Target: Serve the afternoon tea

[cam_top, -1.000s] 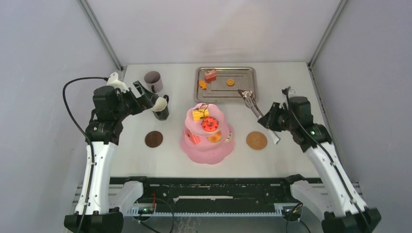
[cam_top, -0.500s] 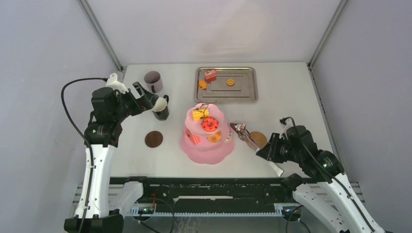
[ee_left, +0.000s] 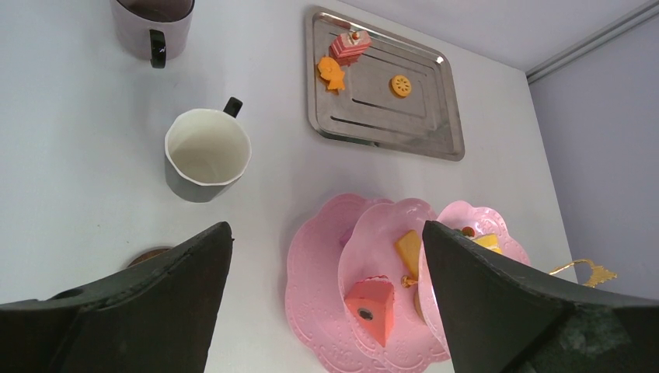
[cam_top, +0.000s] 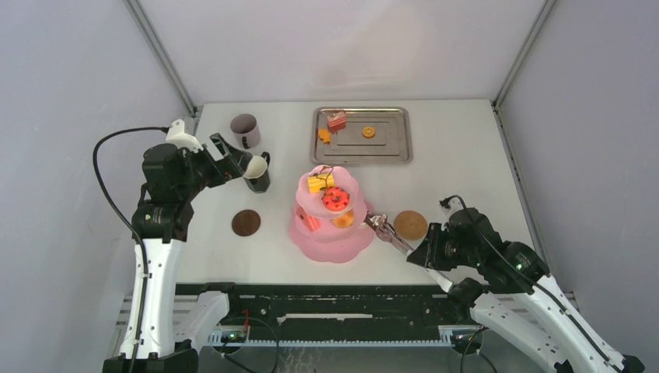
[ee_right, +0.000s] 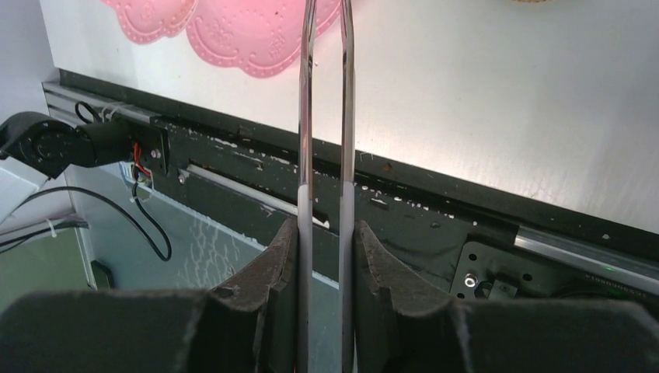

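The pink three-tier stand point(cam_top: 330, 237) stands mid-table with several toy cakes on it: a yellow one point(cam_top: 317, 183), a red ring point(cam_top: 336, 200) and a pink wedge point(ee_left: 373, 307). My right gripper point(cam_top: 423, 252) is shut on steel tongs point(cam_top: 392, 237). The tong tips reach the stand's lowest tier on its right side, and a small dark piece point(cam_top: 376, 221) seems pinched in them. My left gripper point(cam_top: 233, 163) hangs open beside the black mug point(cam_top: 258, 172), empty. The mauve mug point(cam_top: 245, 130) is behind it. In the right wrist view the tongs point(ee_right: 305, 116) run up to the stand point(ee_right: 233, 23).
The steel tray point(cam_top: 388, 144) at the back holds a pink cake point(cam_top: 336, 120), an orange star point(cam_top: 324, 135) and a round cookie point(cam_top: 368, 132). Brown coasters lie left point(cam_top: 246, 222) and right point(cam_top: 409, 224) of the stand. The table's near edge is just below the right gripper.
My right arm has swung the tongs from the tray back toward the near side, down to the stand's right edge. The left arm has barely moved.
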Robot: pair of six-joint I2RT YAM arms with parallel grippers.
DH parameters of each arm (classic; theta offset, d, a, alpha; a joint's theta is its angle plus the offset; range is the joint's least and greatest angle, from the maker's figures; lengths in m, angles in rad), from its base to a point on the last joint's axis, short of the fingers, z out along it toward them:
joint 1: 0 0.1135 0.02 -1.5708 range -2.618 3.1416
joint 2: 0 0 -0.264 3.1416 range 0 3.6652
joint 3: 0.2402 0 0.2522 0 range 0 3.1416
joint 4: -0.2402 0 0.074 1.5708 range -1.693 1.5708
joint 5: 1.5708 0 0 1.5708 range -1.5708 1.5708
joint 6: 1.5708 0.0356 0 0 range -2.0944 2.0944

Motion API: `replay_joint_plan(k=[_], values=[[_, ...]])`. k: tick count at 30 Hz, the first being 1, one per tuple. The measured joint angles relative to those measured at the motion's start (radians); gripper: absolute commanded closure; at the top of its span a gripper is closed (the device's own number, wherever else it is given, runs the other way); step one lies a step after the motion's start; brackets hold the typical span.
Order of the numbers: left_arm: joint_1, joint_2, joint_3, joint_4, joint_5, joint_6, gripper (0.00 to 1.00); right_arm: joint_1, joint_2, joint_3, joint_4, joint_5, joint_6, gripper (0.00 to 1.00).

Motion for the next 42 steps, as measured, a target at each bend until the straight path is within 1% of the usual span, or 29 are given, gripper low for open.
replay_joint_plan(k=[7,13,17,21,32,42], values=[[0.000,0.000,0.000,0.000,0.000,0.000,0.04,0.066,0.030,-0.002,0.005,-0.024,0.003,1.00],[0.000,0.000,0.000,0.000,0.001,0.000,0.04,0.214,0.080,-0.031,0.081,-0.043,0.038,1.00],[0.000,0.000,0.000,0.000,0.000,0.000,0.04,0.324,0.150,-0.052,0.171,-0.031,0.083,1.00],[0.000,-0.004,-0.014,0.003,0.000,0.000,0.04,0.391,0.224,-0.069,0.290,0.003,0.135,1.00],[0.000,-0.007,-0.018,0.001,0.000,0.008,0.04,0.439,0.428,-0.088,0.612,0.104,0.243,1.00],[0.000,-0.007,-0.021,-0.002,0.000,0.024,0.04,0.453,0.553,-0.089,0.767,0.149,0.270,1.00]])
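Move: The right hand grips the tongs, their tips holding the chocolate cake slice about 12 cm to its left and 8 ahead. The cake stand's bottom tier lies some 22 cm left, 6 ahead and 11 below. The bun on the middle tier is about 19 cm left and 7 ahead; the light coaster is about 6 ahead. From the left hand, the bottom tier is roughly 20 cm right, 13 back. Easing back, then forward, the right hand sweeps its tongs about 16 cm left, in under the middle tier. ##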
